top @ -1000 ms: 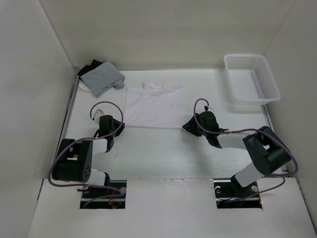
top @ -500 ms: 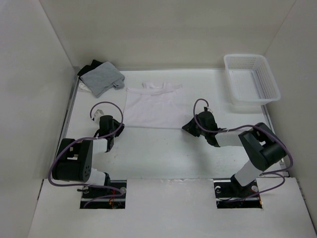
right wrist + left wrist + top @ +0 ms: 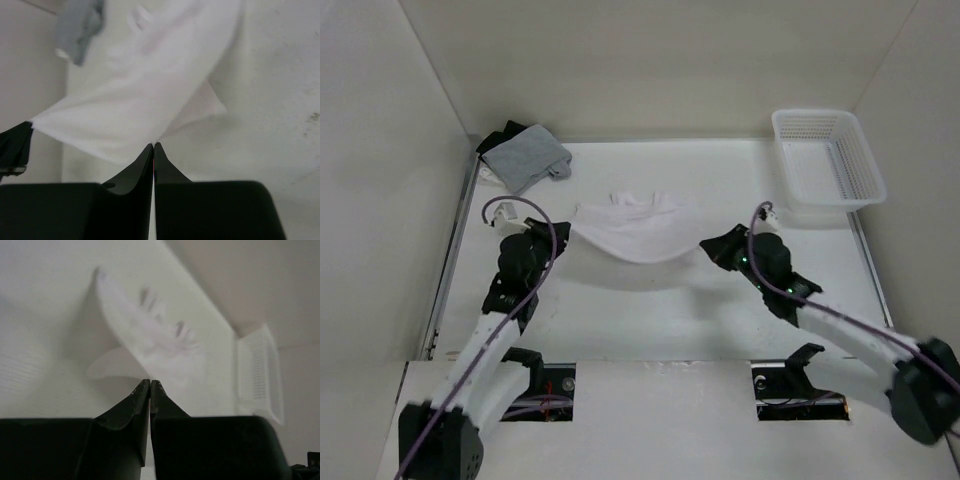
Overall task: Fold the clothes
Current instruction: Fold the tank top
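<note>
The clothes, one plain white shirt [image 3: 640, 235], hangs off the table in a sagging arc between my two grippers, neckline toward the back. My left gripper [image 3: 564, 231] is shut on the shirt's left near corner. In the left wrist view its fingertips [image 3: 150, 382] meet at the cloth's edge and the shirt [image 3: 150, 337] stretches away. My right gripper [image 3: 706, 246] is shut on the right near corner. The right wrist view has the shirt [image 3: 145, 85] running from those shut tips [image 3: 153, 145] toward the left gripper [image 3: 12, 145].
A grey garment [image 3: 525, 160] lies on a black garment [image 3: 506, 134] at the back left corner. A white plastic basket [image 3: 865, 165] stands at the back right, also visible as the basket [image 3: 257, 375]. White walls enclose the table on three sides.
Both grippers have shut on the shirt's near corners and risen. The shirt, flat on the table before, now hangs lifted between them. Both arms have stretched out.
</note>
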Controlling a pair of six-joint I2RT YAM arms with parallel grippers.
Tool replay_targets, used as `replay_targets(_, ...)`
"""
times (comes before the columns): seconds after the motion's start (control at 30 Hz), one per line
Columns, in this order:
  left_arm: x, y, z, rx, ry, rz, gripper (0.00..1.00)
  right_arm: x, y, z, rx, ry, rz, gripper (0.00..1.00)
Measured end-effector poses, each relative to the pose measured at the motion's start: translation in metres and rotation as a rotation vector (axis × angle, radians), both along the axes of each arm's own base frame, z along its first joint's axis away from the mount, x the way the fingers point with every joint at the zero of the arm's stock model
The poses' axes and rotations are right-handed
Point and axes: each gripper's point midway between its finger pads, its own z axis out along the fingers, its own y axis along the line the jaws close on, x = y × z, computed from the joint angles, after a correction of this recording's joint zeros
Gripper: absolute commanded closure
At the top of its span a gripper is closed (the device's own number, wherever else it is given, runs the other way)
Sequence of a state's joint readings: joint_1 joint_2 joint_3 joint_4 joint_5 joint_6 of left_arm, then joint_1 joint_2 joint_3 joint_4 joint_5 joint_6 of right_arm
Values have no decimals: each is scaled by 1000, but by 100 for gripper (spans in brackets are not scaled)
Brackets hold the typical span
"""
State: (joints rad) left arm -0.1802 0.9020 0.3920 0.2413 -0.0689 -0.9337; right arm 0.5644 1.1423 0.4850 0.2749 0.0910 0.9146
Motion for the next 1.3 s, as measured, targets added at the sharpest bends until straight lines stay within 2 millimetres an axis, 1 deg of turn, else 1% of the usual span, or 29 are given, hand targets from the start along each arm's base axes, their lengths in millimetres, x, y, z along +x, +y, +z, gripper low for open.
replay_targets(0.07,-16,-2,57,-2,-130,-21,99,-23,-2,55,41,-126,22,96)
replay_targets(0.13,-41,1,118,-5,-265,-28,99,-55,-7,110,82,-242,50,96)
replay_targets(0.17,-56,3,145,-9,-324,-30,99,-69,-11,132,98,-282,62,96)
replay_targets(0.23,-86,8,190,-20,-425,-35,99,-100,-23,176,134,-349,82,96)
replay_targets(0.27,-103,11,210,-29,-472,-36,99,-113,-29,194,153,-371,92,96)
replay_targets(0.3,-117,13,225,-37,-509,-39,99,-125,-34,209,167,-385,104,95)
replay_targets(0.37,-138,17,241,-48,-546,-44,99,-145,-41,231,190,-396,135,95)
replay_targets(0.4,-143,18,243,-49,-548,-46,99,-154,-44,238,194,-394,155,94)
replay_targets(0.47,-146,19,235,-42,-516,-48,98,-163,-44,244,189,-385,180,94)
replay_targets(0.5,-144,18,226,-36,-489,-50,98,-164,-43,242,173,-377,183,94)
replay_targets(0.57,-136,16,206,-22,-428,-51,98,-158,-37,228,104,-356,171,94)
replay_targets(0.6,-129,15,192,-13,-390,-51,98,-151,-34,218,54,-345,152,94)
replay_targets(0.67,-111,10,159,8,-304,-52,98,-129,-28,191,-43,-314,99,94)
replay_targets(0.73,-88,5,117,34,-190,-54,98,-96,-28,153,-132,-260,35,94)
replay_targets(0.77,-75,2,93,50,-125,-54,98,-77,-31,129,-172,-218,3,94)
replay_targets(0.83,-50,-2,41,82,18,-50,98,-38,-42,81,-220,-110,-50,94)
replay_targets(0.9,-27,-3,-1,110,137,-39,98,-2,-54,36,-239,5,-90,94)
replay_targets(0.97,-3,-5,-38,131,226,-28,98,30,-59,-4,-235,103,-101,95)
replay_targets(1.03,19,-7,-67,147,297,-18,98,55,-56,-31,-225,173,-88,95)
replay_targets(1.07,31,-9,-76,151,316,-16,98,67,-52,-39,-218,196,-78,95)
replay_targets(1.1,44,-12,-79,151,320,-13,98,82,-49,-44,-206,204,-70,95)
replay_targets(1.13,60,-14,-79,148,312,-9,98,97,-45,-44,-189,200,-63,95)
replay_targets(1.17,75,-17,-73,141,291,-7,98,108,-42,-41,-174,190,-56,94)
replay_targets(1.23,102,-20,-54,124,232,2,97,128,-37,-24,-140,146,-46,94)
replay_targets(1.3,122,-21,-29,106,154,11,97,138,-34,-4,-114,90,-40,94)
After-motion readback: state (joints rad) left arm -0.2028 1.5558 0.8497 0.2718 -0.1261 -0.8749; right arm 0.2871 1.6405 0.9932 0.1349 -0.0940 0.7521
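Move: Each hand holds a hem corner of the tank top. Its shoulder end lies on the table, from the left hand about 15 cm ahead, 13 cm right and 15 cm below; from the right hand, about 18 ahead, 11 left and 12 below. The grey cloth is some 25 cm ahead and 12 left of the left hand, and the basket about 25 ahead and 31 right of the right hand. Hem still pinched, both hands swing about 25 cm up and back, then sweep forward nearly 30 and down. ##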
